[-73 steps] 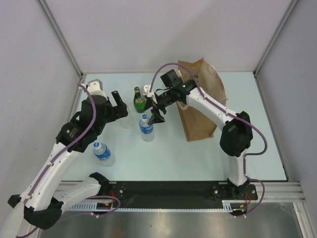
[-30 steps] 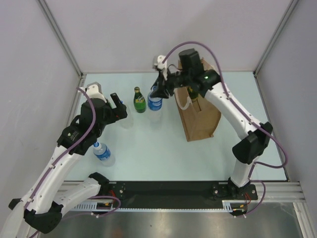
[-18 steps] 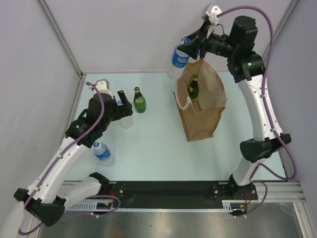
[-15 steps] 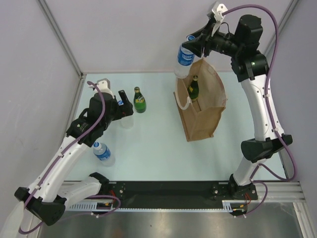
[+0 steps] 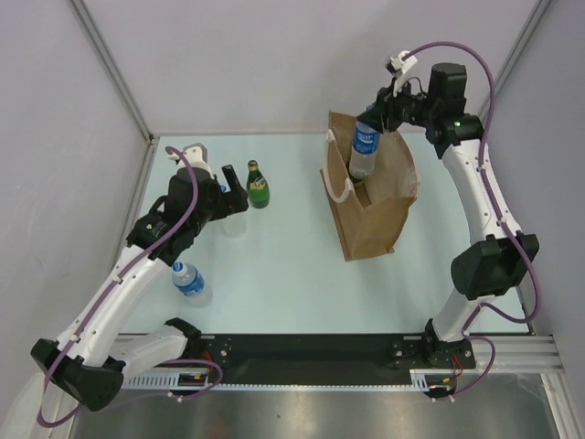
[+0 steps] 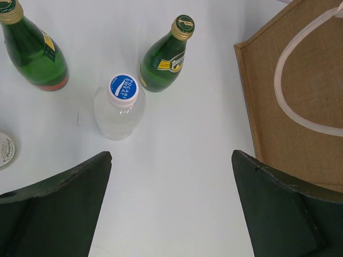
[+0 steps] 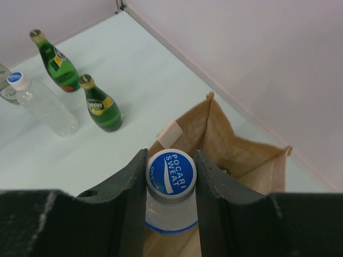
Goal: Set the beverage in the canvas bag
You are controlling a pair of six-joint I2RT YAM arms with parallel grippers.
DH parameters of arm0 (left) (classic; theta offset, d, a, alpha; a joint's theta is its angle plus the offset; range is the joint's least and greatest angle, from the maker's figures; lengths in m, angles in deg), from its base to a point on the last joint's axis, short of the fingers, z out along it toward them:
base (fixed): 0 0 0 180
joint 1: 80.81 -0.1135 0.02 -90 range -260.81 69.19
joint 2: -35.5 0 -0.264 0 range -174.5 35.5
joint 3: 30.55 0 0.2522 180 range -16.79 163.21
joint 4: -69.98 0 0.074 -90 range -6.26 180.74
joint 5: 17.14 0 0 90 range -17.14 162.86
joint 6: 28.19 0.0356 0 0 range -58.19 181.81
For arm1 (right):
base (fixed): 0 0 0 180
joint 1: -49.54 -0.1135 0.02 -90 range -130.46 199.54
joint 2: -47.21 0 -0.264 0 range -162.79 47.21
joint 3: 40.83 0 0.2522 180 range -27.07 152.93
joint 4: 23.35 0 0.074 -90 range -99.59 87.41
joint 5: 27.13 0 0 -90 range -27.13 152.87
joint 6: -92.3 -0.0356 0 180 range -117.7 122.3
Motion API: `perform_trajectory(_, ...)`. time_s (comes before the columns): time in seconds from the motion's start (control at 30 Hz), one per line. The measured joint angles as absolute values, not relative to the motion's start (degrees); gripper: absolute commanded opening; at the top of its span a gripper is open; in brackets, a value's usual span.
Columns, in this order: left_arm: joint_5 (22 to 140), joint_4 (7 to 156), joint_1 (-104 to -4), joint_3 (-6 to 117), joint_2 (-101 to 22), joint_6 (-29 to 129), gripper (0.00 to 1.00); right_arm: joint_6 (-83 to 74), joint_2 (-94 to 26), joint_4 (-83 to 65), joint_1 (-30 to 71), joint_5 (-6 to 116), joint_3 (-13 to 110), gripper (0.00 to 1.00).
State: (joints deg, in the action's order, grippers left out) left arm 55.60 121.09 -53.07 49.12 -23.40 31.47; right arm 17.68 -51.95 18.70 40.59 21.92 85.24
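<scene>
The beverage is a clear bottle (image 5: 364,146) with a blue label and a blue cap (image 7: 171,172). My right gripper (image 5: 373,122) (image 7: 170,156) is shut on its neck just below the cap. It hangs upright over the open mouth of the tan canvas bag (image 5: 375,206) (image 7: 244,155), and its lower end dips inside the rim. My left gripper (image 5: 236,183) (image 6: 170,155) is open and holds nothing. It hovers over the table left of the bag (image 6: 300,112), near a second clear bottle (image 6: 121,107).
Two green bottles (image 6: 166,67) (image 6: 32,51) stand beyond that clear bottle; the top view shows one green bottle (image 5: 259,186). Another clear bottle (image 5: 189,282) stands near the left arm. The bag's white loop handle (image 5: 336,187) hangs on its left side. Walls close in the back and sides.
The right arm carried the bottle from up high at the bag's left rim down over its open mouth. The left arm barely moved and its gripper stayed open.
</scene>
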Motion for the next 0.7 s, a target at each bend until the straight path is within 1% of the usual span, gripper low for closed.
perform_trajectory(0.2, 55.86, 121.04, -53.35, 49.12, -23.35, 31.40, 1.00, 18.46, -51.12, 12.28, 40.00, 22.40, 71.32, 0.00)
perform_trajectory(0.3, 56.30, 120.98, -53.48, 49.03, -23.24, 31.38, 1.00, 18.53, -51.36, 9.35, 39.02, 22.77, 66.66, 0.00)
perform_trajectory(0.7, 56.61, 120.89, -54.14, 47.37, -21.23, 30.50, 1.00, 15.38, -58.81, -12.16, 36.00, 23.10, 64.54, 0.00)
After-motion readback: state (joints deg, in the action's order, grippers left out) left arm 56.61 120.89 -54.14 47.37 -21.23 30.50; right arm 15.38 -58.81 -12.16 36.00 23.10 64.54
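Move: The right hand holds the blue-capped bottle above the canvas bag's mouth; the bag's middle lies some 22 cm below and about 2 cm back, 1 cm left. The green bottle already in the bag is about 28 cm below, some 3 cm ahead and 1 cm left. The perrier bottle on the table stands roughly 33 cm left, 4 cm back and 30 cm below. From the left hand the bag is about 13 cm ahead, 39 cm right and 12 cm lower. The right hand lowers the gripped bottle about 11 cm into the bag, then carries it some 5 cm forward-left. ##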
